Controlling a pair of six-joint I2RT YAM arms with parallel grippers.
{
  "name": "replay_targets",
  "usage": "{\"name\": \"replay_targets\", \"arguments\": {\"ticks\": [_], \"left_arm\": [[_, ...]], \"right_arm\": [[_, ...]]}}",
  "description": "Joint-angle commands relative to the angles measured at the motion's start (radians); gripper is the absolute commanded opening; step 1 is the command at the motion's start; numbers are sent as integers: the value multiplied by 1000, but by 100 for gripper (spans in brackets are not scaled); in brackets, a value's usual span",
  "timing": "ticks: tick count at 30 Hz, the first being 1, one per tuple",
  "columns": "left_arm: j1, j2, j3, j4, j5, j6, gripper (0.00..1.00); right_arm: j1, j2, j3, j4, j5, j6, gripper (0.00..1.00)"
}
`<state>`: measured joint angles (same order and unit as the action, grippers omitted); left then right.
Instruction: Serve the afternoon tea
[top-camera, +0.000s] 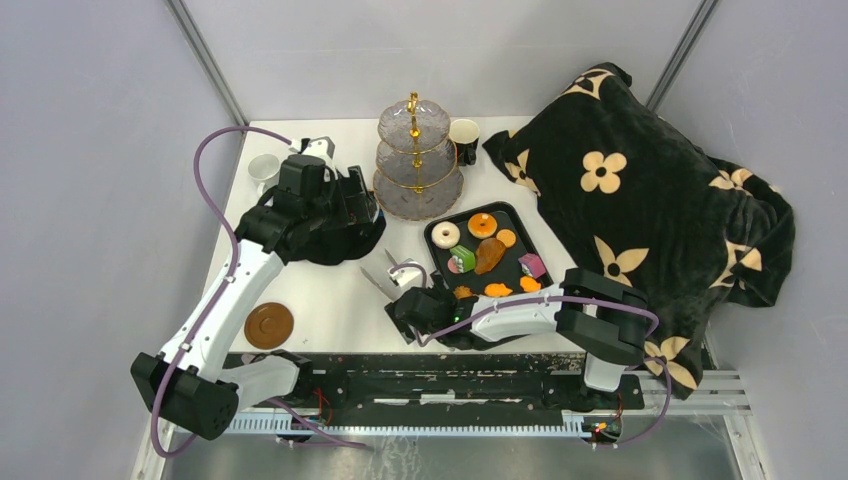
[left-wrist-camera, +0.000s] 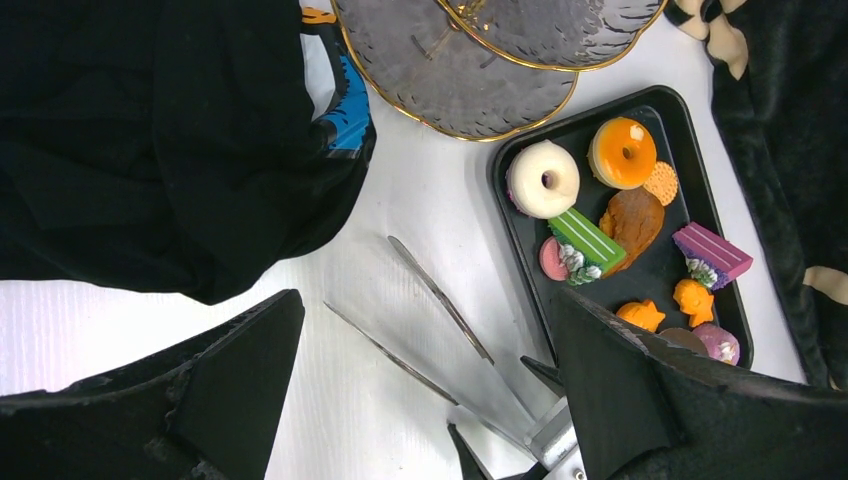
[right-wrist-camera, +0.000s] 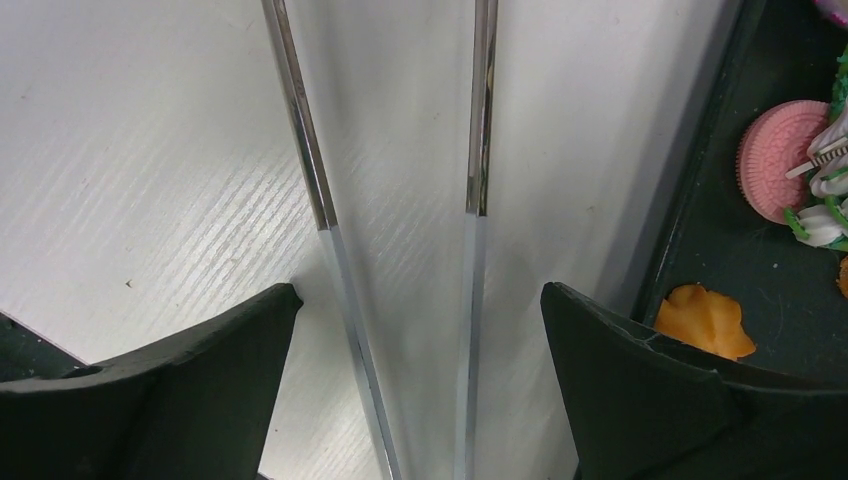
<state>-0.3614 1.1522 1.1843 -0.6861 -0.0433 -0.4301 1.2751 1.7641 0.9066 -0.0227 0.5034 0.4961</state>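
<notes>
The afternoon tea treats lie on a black tray (top-camera: 432, 232) right of centre: a white donut (left-wrist-camera: 543, 179), an orange donut (left-wrist-camera: 622, 152), a green slice (left-wrist-camera: 586, 240), a purple slice (left-wrist-camera: 712, 254), a pink disc (right-wrist-camera: 785, 160) and small orange pieces (right-wrist-camera: 705, 320). Metal tongs (top-camera: 380, 280) lie flat on the table left of the tray. My right gripper (right-wrist-camera: 419, 290) is open, one finger on each side of the tongs' arms (right-wrist-camera: 310, 180), touching neither. My left gripper (left-wrist-camera: 425, 300) hangs open above the dark cloth, holding nothing.
A three-tier glass stand (top-camera: 415, 160) rises behind the tray. The black flowered blanket (top-camera: 640, 200) fills the right side. A white cup (top-camera: 263, 170), a dark cup (top-camera: 464, 138) and a brown saucer (top-camera: 269, 325) stand around. A dark bulky cloth (left-wrist-camera: 150, 150) lies at the left.
</notes>
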Motion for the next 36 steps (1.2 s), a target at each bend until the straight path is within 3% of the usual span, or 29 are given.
{"name": "replay_targets", "arguments": {"ticks": [1,7,12,16,18,22,27,31,36], "left_arm": [[3,-23,7,25,-2,11,99],[3,-46,-15,23,-9,11,99],[2,-53,-26,23,-9,7,99],[2,-54,-28,23,-6,2,99],[3,-54,-28,22,-7,2,99],[3,-68,-28,23,-10,-2,99],[2,-85,-30,31,-17,-8,99],[3,-96,-39,43,-24,-25,99],[3,-103,-67,64,-2,-43,99]], "right_arm": [[-1,5,2,10,16,15,99],[-1,15,-63,119,0,35,98],[-1,78,-30,83,19,64,86],[0,85,-22,57,54,71,65],[-1,58,-7,16,53,59,50],[-1,-50,48,-136,33,-3,3],[-43,-243,144,-392,-16,-51,1],[-142,-397,231,-664,-96,-16,1],[-219,-570,305,-959,-81,32,1]]}}
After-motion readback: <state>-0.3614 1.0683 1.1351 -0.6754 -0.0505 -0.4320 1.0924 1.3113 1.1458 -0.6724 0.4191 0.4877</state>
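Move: The tongs lie on the table between my right hand's wide-open fingers, their middle right at the hand point and maybe 1 cm lower. From that hand the tray's middle is about 16 cm right and 6 cm ahead, the white donut some 14 cm ahead and 7 cm right, and the nearest orange cookie 10 cm right and 3 cm ahead. From my left hand the tongs are roughly 12 cm back, 13 cm right and 23 cm below. I shut my right fingers from wide open around both arms of the tongs, easing about 1.5 cm left as they begin to close, and pinch the arms together. Then I lift fast, some 16 cm up and about 10 cm to the right, carrying the tongs over the left part of the tray with hardly any turn of the wrist. ##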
